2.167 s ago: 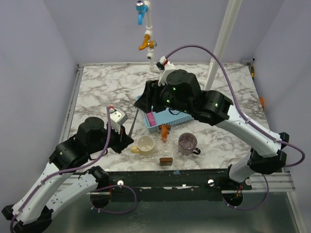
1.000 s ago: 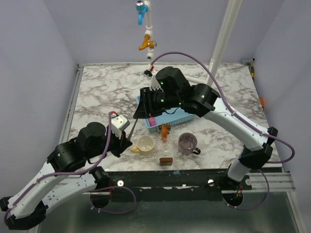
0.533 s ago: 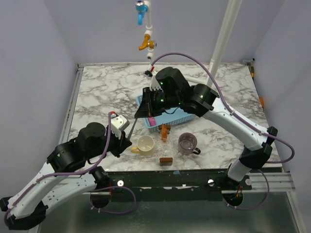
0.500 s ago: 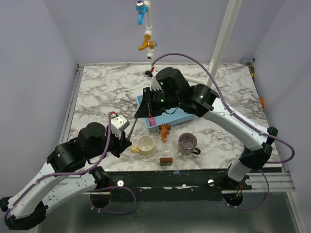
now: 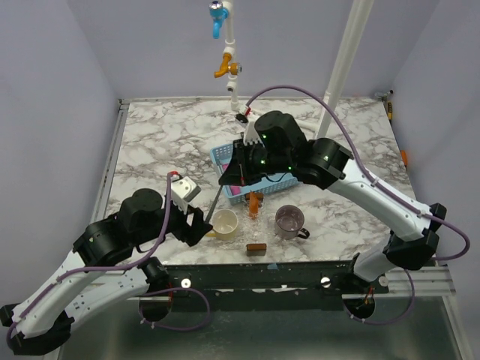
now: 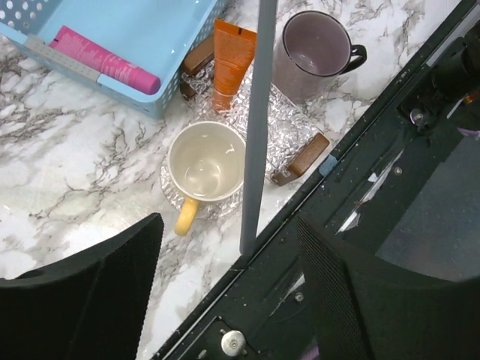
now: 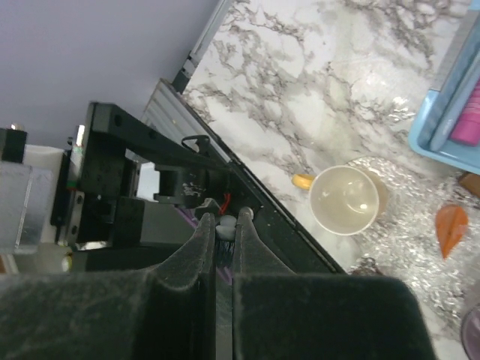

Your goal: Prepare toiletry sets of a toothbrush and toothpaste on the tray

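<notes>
The toothbrush (image 5: 214, 201), a slim pale blue stick, hangs slanted over the table's front. My right gripper (image 5: 231, 178) is shut on its upper end, and only the plain stick shows past the fingertips. My left gripper (image 5: 196, 225) is open around the lower end of the toothbrush (image 6: 255, 135), with both fingers (image 6: 90, 292) apart from it. The orange toothpaste (image 6: 232, 64) stands on the shiny crinkled tray (image 6: 296, 124), next to the blue basket.
A cream cup (image 6: 206, 161) with a yellow handle and a purple mug (image 6: 311, 52) stand on the tray, with brown blocks (image 6: 300, 157) beside them. The blue basket (image 6: 161, 41) holds a pink tube (image 6: 101, 64). The table's dark front rail (image 6: 352, 202) runs below.
My left gripper has opened and let go of the toothbrush. My right gripper has shut on its upper end and come down a little with it.
</notes>
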Available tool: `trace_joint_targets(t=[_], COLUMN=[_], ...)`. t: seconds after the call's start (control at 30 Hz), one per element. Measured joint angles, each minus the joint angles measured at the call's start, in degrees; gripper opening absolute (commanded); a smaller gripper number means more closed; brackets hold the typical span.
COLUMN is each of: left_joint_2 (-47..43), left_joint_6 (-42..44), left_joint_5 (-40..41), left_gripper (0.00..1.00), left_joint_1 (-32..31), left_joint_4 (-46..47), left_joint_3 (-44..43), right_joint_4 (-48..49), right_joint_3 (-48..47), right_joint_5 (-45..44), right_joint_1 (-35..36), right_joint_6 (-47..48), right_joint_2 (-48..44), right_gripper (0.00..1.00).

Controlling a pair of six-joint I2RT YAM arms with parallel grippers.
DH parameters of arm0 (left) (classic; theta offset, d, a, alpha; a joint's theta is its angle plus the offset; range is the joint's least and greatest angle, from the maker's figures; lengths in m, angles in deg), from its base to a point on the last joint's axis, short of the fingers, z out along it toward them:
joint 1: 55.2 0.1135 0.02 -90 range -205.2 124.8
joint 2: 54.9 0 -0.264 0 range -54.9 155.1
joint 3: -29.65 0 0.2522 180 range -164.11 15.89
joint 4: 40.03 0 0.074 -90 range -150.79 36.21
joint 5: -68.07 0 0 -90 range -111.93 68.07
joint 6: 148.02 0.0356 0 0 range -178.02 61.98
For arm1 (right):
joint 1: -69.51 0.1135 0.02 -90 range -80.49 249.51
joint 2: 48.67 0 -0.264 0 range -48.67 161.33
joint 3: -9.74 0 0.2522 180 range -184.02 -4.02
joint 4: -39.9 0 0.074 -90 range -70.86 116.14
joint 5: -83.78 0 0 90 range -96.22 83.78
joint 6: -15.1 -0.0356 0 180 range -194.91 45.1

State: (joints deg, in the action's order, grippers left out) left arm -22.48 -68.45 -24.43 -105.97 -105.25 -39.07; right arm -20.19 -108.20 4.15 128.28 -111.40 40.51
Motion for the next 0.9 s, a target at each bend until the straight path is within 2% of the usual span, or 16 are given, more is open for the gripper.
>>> trace_joint_targets(t=[0.23, 0.63, 0.9], left_joint_2=[0.3, 1.7, -0.3], left_joint_6=[0.0, -4.0, -7.5], left_joint_5=[1.6, 7.8, 13.1], left_gripper=[0.99, 0.99, 0.99], left_joint_1=[0.0, 0.0, 0.0], left_joint_4=[4.8, 14.5, 18.3], left_joint_3=[-0.4, -0.9, -1.7], right_joint_4=[-0.1, -2.4, 0.9], right_joint_3=[4.8, 13.2, 21.0], right_joint_5=[-4.1, -11.0, -17.1], right_joint_1=[0.0, 0.0, 0.0], right_joint_6=[6.5, 18.7, 25.0], right_joint_2=[-6.1, -9.5, -14.0], right_gripper=[0.0, 0.0, 0.0])
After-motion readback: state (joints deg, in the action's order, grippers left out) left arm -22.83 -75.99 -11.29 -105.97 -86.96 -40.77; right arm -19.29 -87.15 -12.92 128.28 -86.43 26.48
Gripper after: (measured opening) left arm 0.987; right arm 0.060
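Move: My right hand pinches the grey toothbrush near its bristles, with the handle slanting down between my already parted left fingers. From the right hand, the purple mug lies about 16 cm to the right, 2 cm back and some 26 cm below. The orange toothpaste stands about 5 cm right and 3 cm ahead; the beige mug is about 3 cm left and 2 cm back. From my left hand, the purple mug is roughly 22 cm right and 5 cm ahead, 16 cm lower. I keep the toothbrush pinched in my right hand and draw it out from between my left fingers, going right about 9 cm, level at first and then also sinking some 6 cm towards the purple mug, while the wrist turns some 30 degrees and dips the fingertips. My left hand opens fully and backs off, rising about 8 cm and going forward 5, without the brush. ##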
